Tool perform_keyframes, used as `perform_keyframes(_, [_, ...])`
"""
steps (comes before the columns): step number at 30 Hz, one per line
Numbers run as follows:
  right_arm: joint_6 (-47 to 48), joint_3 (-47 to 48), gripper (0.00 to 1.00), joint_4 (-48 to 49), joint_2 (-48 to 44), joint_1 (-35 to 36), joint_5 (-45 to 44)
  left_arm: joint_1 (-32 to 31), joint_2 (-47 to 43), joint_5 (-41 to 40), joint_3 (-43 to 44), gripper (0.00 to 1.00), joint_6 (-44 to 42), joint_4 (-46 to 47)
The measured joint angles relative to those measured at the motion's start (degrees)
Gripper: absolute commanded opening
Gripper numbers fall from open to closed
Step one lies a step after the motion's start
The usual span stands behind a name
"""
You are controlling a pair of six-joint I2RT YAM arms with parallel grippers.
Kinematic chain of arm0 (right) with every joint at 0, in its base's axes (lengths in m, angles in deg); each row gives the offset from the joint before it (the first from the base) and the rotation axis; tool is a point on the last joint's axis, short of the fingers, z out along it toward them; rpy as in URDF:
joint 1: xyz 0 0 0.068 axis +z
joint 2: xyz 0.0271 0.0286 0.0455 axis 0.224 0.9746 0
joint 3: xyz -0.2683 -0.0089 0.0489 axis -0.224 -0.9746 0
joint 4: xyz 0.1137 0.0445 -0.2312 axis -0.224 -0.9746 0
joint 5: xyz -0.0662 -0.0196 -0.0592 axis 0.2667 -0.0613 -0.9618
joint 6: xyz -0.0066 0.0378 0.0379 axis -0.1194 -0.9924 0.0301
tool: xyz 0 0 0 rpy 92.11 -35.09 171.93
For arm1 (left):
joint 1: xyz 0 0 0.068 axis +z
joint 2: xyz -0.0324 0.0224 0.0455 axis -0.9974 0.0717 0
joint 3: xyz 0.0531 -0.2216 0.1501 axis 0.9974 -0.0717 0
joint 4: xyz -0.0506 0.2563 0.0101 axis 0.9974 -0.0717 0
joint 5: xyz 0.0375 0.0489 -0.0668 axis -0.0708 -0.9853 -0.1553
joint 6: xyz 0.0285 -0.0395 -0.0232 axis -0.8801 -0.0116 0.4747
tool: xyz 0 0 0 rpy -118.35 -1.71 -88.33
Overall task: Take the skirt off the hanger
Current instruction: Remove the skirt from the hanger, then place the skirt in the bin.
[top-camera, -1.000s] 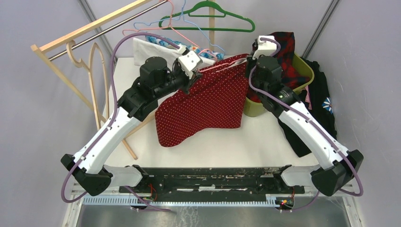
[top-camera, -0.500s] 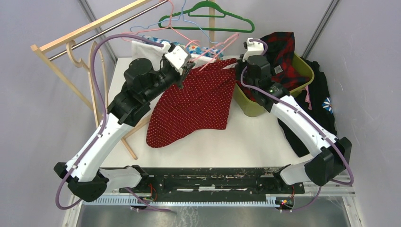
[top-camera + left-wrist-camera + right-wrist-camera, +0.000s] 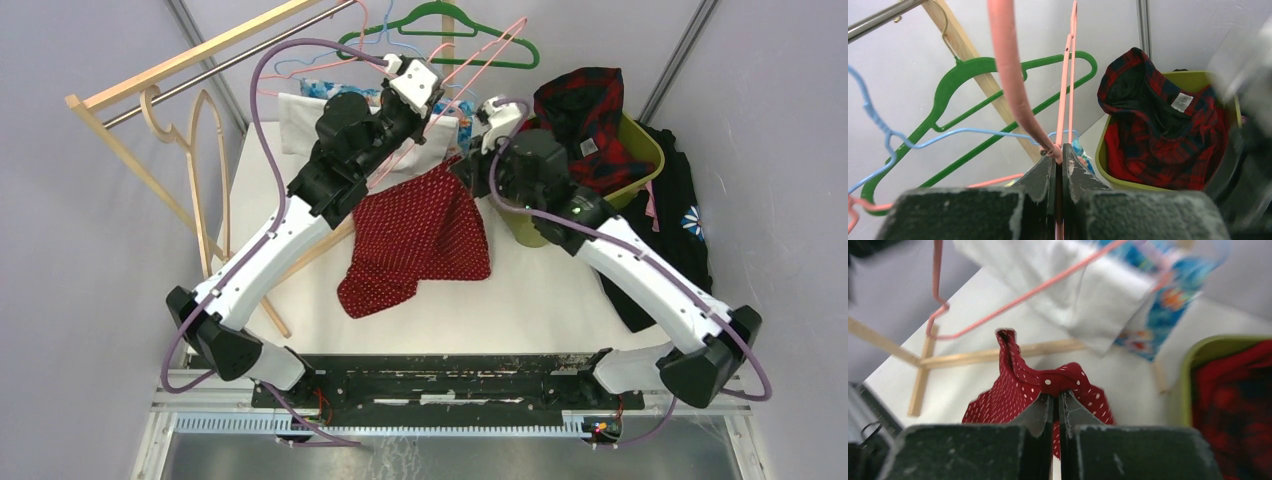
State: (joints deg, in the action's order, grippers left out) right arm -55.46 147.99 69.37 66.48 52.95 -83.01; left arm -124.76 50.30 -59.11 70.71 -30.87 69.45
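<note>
The red skirt (image 3: 420, 230) with white dots hangs bunched from its top edge, its lower part resting on the white table (image 3: 540, 290). My right gripper (image 3: 466, 166) is shut on that top edge, seen close in the right wrist view, where the gripper (image 3: 1056, 396) pinches a fold of the skirt (image 3: 1018, 385). The pink wire hanger (image 3: 470, 62) slants up and back, above the skirt. My left gripper (image 3: 430, 110) is shut on it, its jaws (image 3: 1058, 150) clamped on the hanger's wire (image 3: 1068, 75). In the right wrist view the hanger (image 3: 1048, 285) passes just above a raised skirt corner; contact is unclear.
A green bin (image 3: 640, 150) holding a red plaid garment (image 3: 590, 100) stands at the back right, with dark clothes (image 3: 685, 200) beside it. A wooden rack (image 3: 150, 90) with a green hanger (image 3: 440, 40) stands at the back left. White and blue cloths (image 3: 300, 100) lie behind the skirt.
My left gripper has lifted the pink hanger up and back. The skirt's top edge has slid off toward my right gripper, and the skirt now hangs narrower and more bunched.
</note>
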Motion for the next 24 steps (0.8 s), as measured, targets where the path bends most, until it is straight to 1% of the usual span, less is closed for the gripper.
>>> perform_keyframes(3, [8.4,6.3,0.01,-3.9,-2.1,-0.6,-5.7,0.0,-3.1,-0.2,-2.7,0.03,0.0,-0.1])
perform_keyframes(7, [20.0,18.1,0.01,-3.4,-2.9,-2.6,-13.8,0.0,-9.5,-0.3,-8.0,0.03,0.0,-1.5])
perform_keyframes(10, [25.7,27.7,0.01,-1.5,-1.9,-7.8,-17.8,0.0,-13.9,-0.6,-10.8,0.03,0.0,-3.3])
perform_keyframes(13, [30.1,35.7,0.01,2.2,0.9,-12.6,-21.3,0.0,-17.8,-0.7,-13.0,0.03,0.0,-5.4])
perform_keyframes(17, [33.4,45.2,0.01,7.2,8.1,-17.7,-22.8,0.0,-21.0,-0.7,-15.3,0.03,0.1,-7.9])
perform_keyframes(21, [32.3,52.9,0.01,8.5,17.0,-22.2,-22.5,0.0,-22.6,-0.7,-17.1,0.03,0.4,-10.5])
perform_keyframes(24, [30.6,56.3,0.01,8.4,23.2,-24.2,-22.2,0.0,-23.4,-0.7,-18.2,0.03,0.5,-12.5])
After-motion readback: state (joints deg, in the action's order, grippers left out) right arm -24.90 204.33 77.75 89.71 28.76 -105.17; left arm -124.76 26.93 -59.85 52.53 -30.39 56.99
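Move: The right hand already has the red polka-dot skirt; the green basket it goes to stands about 12 cm ahead, 29 cm to its right and 25 cm lower. A black garment lies some 4 cm ahead, 45 cm right and 33 cm down; the hanging white cloth is roughly 14 cm ahead, 15 cm left and 10 cm below. From the left hand, holding the pink hanger, the skirt's middle is about 10 cm back, 2 cm left and 28 cm down. Still pinching the skirt, the right hand sweeps it steeply up about 30 cm and some 24 cm to the right, away from the hanger, then reaches forward about 10 cm towards the basket while beginning to sink, the wrist swinging clockwise and tipping up about 45 degrees each. The left hand keeps its grip on the pink hanger and draws it back and left, then dips slightly. ##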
